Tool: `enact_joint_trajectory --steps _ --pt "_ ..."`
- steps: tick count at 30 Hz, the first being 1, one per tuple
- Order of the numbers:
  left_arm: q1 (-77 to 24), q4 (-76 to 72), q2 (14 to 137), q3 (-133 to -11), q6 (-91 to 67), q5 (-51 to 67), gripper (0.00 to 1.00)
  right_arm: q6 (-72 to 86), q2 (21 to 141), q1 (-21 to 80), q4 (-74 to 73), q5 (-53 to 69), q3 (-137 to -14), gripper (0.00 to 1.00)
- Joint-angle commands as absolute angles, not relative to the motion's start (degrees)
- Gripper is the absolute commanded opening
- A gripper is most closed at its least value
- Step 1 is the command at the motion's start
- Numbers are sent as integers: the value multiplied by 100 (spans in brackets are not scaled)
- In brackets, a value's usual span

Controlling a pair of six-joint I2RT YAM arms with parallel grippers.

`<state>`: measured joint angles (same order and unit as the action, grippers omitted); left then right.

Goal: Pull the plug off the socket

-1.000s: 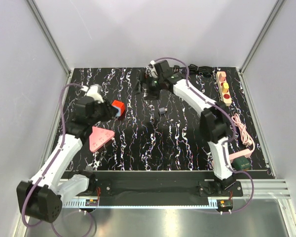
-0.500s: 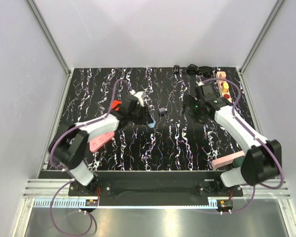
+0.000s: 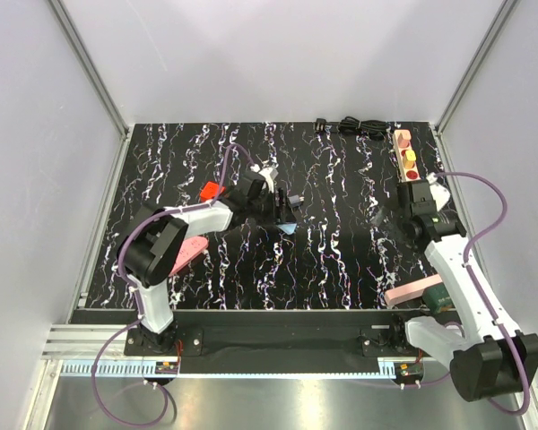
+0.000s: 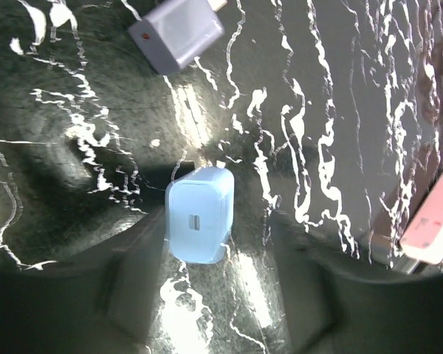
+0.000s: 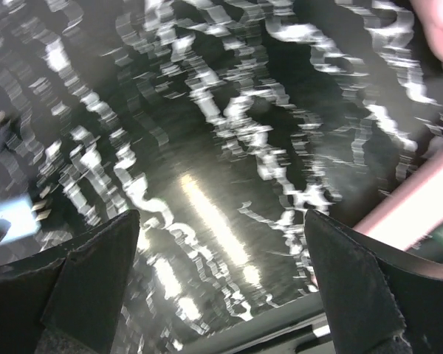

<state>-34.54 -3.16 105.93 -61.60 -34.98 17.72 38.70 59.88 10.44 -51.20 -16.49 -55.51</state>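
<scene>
The socket is a beige strip at the far right of the table, with red round outlets and a yellow round piece in its row. My right gripper is just beyond the strip's near end; in its wrist view it is open and empty over bare blurred table. My left gripper is at mid-table, open. In its wrist view its blurred fingers straddle the near end of a light blue plug, which lies loose on the table. A grey plug lies beyond it.
A black cable lies along the far edge. A red block and a pink triangle lie at the left. A flat pink bar and a green block sit at the near right; the bar shows in the right wrist view.
My left arm swung from the left side to mid-table, over the light blue plug. My right arm swept from the far middle back to the right, ending by the socket's near end.
</scene>
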Motion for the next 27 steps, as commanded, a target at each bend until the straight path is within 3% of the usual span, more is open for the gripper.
enact_joint_trajectory --steps 1,6,13,15,19,23,27 --pt "-3454 -510 10460 -6512 -3253 2135 74 4210 5836 678 -5379 -2146 -5345 100" --pt "-3463 158 9722 -6417 -3032 1706 87 4489 5879 273 -5615 -2126 -5212 100" --pt "-3866 -25 7824 -5389 -2919 1625 85 5194 6003 106 -6240 -2321 -5414 100" --pt "-4156 -683 7726 -5125 -2735 1880 90 5177 5889 105 -6267 -2041 -5554 100" --pt "-5131 -1273 8146 -5194 -2392 1206 99 4932 5766 105 -6590 -1854 -6142 100" --pt "-6001 -2300 8963 -5439 -2145 1054 99 4396 5713 105 -7127 -1987 -7030 100" --pt "-6363 -2373 10384 -6502 -1891 1273 96 3895 5774 106 -7566 -1759 -7698 100"
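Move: The pink strip lies about 20 cm back and 30 cm right of the left hand, 5 cm below it, with the green plug about 23 cm back and 34 cm right. The blue plug is at the left fingertips, roughly 3 cm back, and the grey cube 4 cm ahead and 2 cm right. From the right hand, the strip is some 11 cm back, 6 cm right and 15 cm below. Left opens wide, rises 15 cm off the blue plug, arcs back-right towards pink strip; right dips, then rises. ##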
